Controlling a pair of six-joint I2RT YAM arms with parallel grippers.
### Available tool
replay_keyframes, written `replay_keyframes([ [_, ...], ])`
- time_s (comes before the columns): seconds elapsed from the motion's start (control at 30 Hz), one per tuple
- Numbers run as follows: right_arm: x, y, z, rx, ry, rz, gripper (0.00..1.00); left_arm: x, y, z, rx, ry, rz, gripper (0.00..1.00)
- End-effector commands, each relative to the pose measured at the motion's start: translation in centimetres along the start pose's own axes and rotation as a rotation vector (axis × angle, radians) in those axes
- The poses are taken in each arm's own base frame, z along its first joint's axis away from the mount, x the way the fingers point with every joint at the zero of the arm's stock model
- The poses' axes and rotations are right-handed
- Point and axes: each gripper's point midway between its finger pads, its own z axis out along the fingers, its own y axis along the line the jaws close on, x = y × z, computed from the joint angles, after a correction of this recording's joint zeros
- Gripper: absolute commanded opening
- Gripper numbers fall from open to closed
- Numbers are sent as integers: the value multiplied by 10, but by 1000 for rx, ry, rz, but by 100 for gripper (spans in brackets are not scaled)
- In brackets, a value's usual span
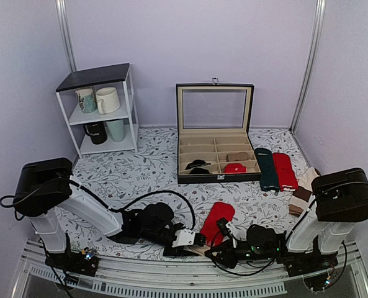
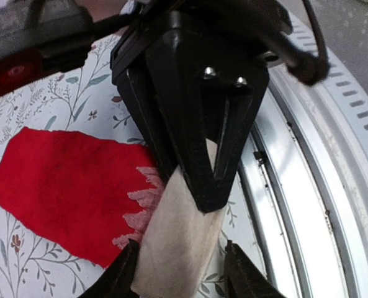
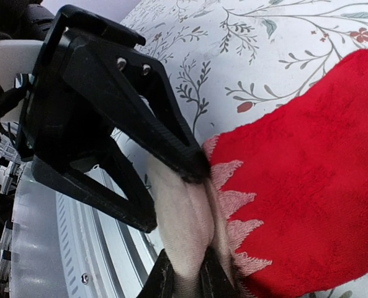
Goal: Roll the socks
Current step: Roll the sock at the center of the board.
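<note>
The red socks lie flat near the table's front edge, their beige end toward the arms. A pink zigzag border joins the red body to the beige end. My right gripper is shut on that beige end, pinching it into a fold. My left gripper is open, its fingers straddling the same beige end from the opposite side, with a gap at one finger. In the top view the left gripper and right gripper face each other closely.
An open black compartment case stands behind the socks. A dark green sock, a plain red sock and striped beige-brown socks lie at the right. A white shelf with mugs stands back left. A metal rail runs along the near edge.
</note>
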Motion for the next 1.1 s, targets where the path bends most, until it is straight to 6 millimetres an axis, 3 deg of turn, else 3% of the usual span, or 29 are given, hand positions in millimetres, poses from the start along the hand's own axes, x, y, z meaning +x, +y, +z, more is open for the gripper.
replay_keyframes([
  [0.0, 89, -70, -26, 240, 342, 18, 12, 2, -2, 7, 8, 24, -7, 34],
  [0.1, 88, -70, -25, 239, 342, 19, 12, 5, -4, 10, 30, 45, -23, 16],
  [0.27, 88, -72, -26, 245, 343, 23, 13, 8, -4, 11, 44, 80, -70, 0],
  [0.33, 86, -73, -27, 251, 332, 20, 15, 11, -7, 12, 58, 102, -105, 0],
  [0.47, 70, -70, -29, 271, 285, -16, 32, 29, -15, 12, 83, 176, -223, 0],
  [0.63, 27, -61, -38, 319, 167, -135, 45, 54, -27, 7, 107, 294, -368, 0],
  [0.83, -22, -37, -57, 325, 1, -333, 49, 61, -35, 2, 155, 375, -496, 0],
  [0.93, -33, -13, -61, 280, -71, -475, 50, 61, -36, 2, 179, 396, -531, 0],
  [1.07, -30, 12, -55, 235, -80, -644, 50, 63, -36, 2, 200, 402, -550, 0],
])
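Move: The sock's folded pale end lies between my left hand's open fingers, with its middle about 3 cm to the right of that hand and 1 cm lower. The red part's middle is some 9 cm ahead and 6 cm right of my left hand, and the front rail is about 4 cm behind it. My right hand already pinches the other side of the pale fold, whose middle lies roughly 2 cm to its left; the red part's middle is about 9 cm ahead and 1 cm right of my right hand. I shut my left fingers on the left side of the pale fold, easing barely a centimetre right and down, then keep that pinch and roll the wrist some 20 degrees, its upper side tipping forward. Once that grip is set, my right hand opens, lets go of the fold and withdraws about 5 cm up and 4 cm right, swinging a little forward before drawing partly back, its wrist rolling the opposite way. ##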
